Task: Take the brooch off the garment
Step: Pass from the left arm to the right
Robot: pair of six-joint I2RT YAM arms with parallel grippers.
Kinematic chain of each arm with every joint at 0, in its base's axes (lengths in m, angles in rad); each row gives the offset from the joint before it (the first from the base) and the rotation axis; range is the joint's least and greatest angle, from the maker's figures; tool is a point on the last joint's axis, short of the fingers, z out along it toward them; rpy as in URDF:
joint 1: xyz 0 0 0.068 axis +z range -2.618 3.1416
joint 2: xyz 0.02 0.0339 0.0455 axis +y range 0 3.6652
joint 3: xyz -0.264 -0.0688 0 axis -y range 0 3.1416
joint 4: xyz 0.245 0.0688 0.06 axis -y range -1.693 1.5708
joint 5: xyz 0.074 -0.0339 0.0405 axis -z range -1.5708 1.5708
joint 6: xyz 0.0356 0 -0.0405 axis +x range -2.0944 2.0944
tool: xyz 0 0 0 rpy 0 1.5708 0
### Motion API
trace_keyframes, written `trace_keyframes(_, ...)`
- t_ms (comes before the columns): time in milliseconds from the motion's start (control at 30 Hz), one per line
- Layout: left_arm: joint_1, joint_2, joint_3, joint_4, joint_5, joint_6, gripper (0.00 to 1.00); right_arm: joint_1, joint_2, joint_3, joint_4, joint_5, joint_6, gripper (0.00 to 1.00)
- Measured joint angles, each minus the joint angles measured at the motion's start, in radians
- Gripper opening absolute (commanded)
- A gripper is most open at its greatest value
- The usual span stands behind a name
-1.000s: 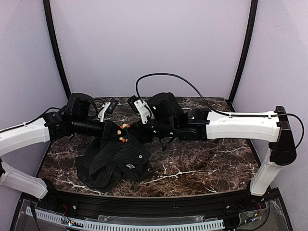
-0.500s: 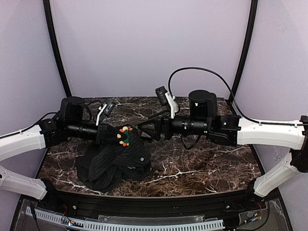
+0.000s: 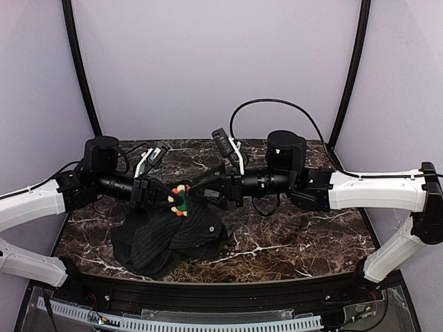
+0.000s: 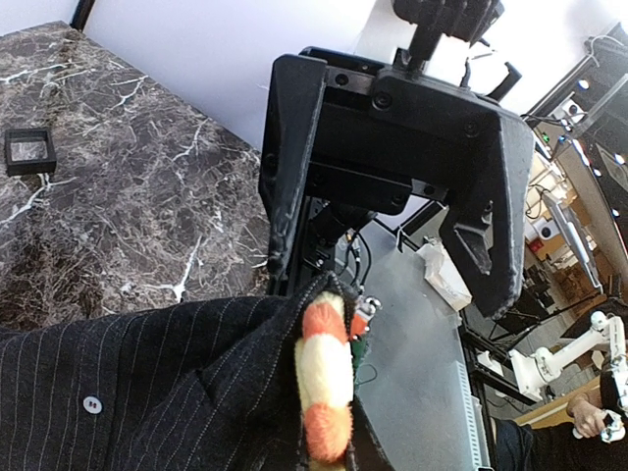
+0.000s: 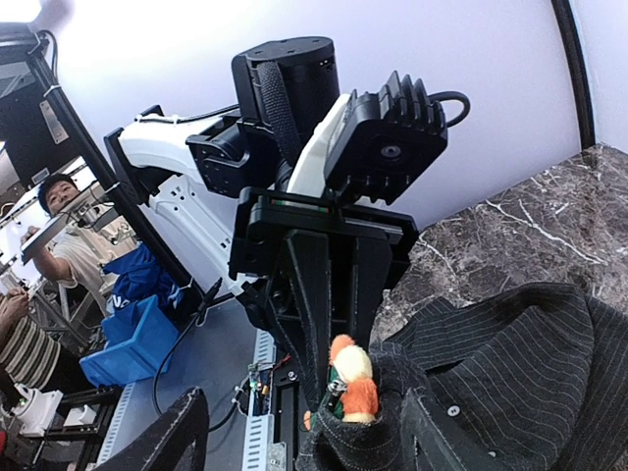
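The brooch (image 3: 180, 201), orange and cream petals with red and green, sits on a raised fold of the black pinstriped garment (image 3: 166, 238). My left gripper (image 3: 160, 199) is shut on that fold just left of the brooch and holds it off the table. My right gripper (image 3: 201, 192) is open and level with the brooch, just to its right. In the right wrist view the brooch (image 5: 351, 388) lies between my wide-open fingers (image 5: 179, 434), in front of the left gripper (image 5: 339, 358). In the left wrist view the brooch (image 4: 326, 383) shows edge-on, facing the open right gripper (image 4: 388, 280).
A small black square box (image 4: 29, 150) lies on the marble table (image 3: 291, 235) at the back right. The rest of the garment is heaped at the front left. Black frame posts (image 3: 349, 76) stand at both back corners.
The right arm drew back to the right with its wrist rolled over, then came in again toward the brooch with open jaws. The left gripper kept its hold on the raised fold.
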Motion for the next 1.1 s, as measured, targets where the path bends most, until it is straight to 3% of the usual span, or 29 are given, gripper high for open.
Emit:
trace_keyframes(100, 0.0, 0.0, 0.0, 0.0, 0.026, -0.002, 0.01, 0.0, 0.008, 0.002, 0.024, -0.033, 0.008, 0.54)
trace_keyframes(233, 0.0, 0.0, 0.0, 0.0, 0.048, -0.001, 0.01, 0.001, 0.042, 0.008, 0.039, -0.061, 0.02, 0.53)
trace_keyframes(433, 0.0, 0.0, 0.009, 0.0, 0.071, -0.001, 0.01, 0.006, 0.088, 0.008, 0.049, -0.085, 0.04, 0.29)
trace_keyframes(733, 0.006, 0.005, 0.014, -0.008, 0.089, 0.013, 0.01, 0.009, 0.106, 0.01, 0.1, -0.102, 0.102, 0.02)
trace_keyframes(933, 0.017, 0.006, 0.016, -0.05, 0.088, 0.039, 0.01, 0.009, 0.129, 0.027, 0.087, -0.109, 0.114, 0.0)
trace_keyframes(1000, 0.019, 0.01, 0.023, -0.07, 0.082, 0.048, 0.07, 0.009, 0.134, 0.038, 0.063, -0.105, 0.116, 0.0)
trace_keyframes(1100, 0.021, 0.012, 0.032, -0.095, 0.057, 0.065, 0.3, 0.009, 0.134, 0.057, 0.016, -0.08, 0.11, 0.0)
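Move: The brooch, still attached to the garment, stands about 4 cm to the left of the right hand, some 3 cm lower and about 1 cm nearer the base. The left hand's fingertips sit just beyond it, roughly 5 cm left of the right hand, 1 cm back and 3 cm down. The garment's bulk hangs around 5 cm back, 10 cm left and 22 cm below the right hand. From the left hand, the brooch is about 1 cm to the right and 1 cm down. Down and to the left, about 3 cm each way, the right hand eases in towards the brooch from the side opposite the left gripper, rolling slightly. Its wide-open fingers close almost fully as it goes, ending in a pinch on the brooch and the cloth gathered at it. The left hand keeps its pinch there and drifts back about 1 cm, then partly returns. ##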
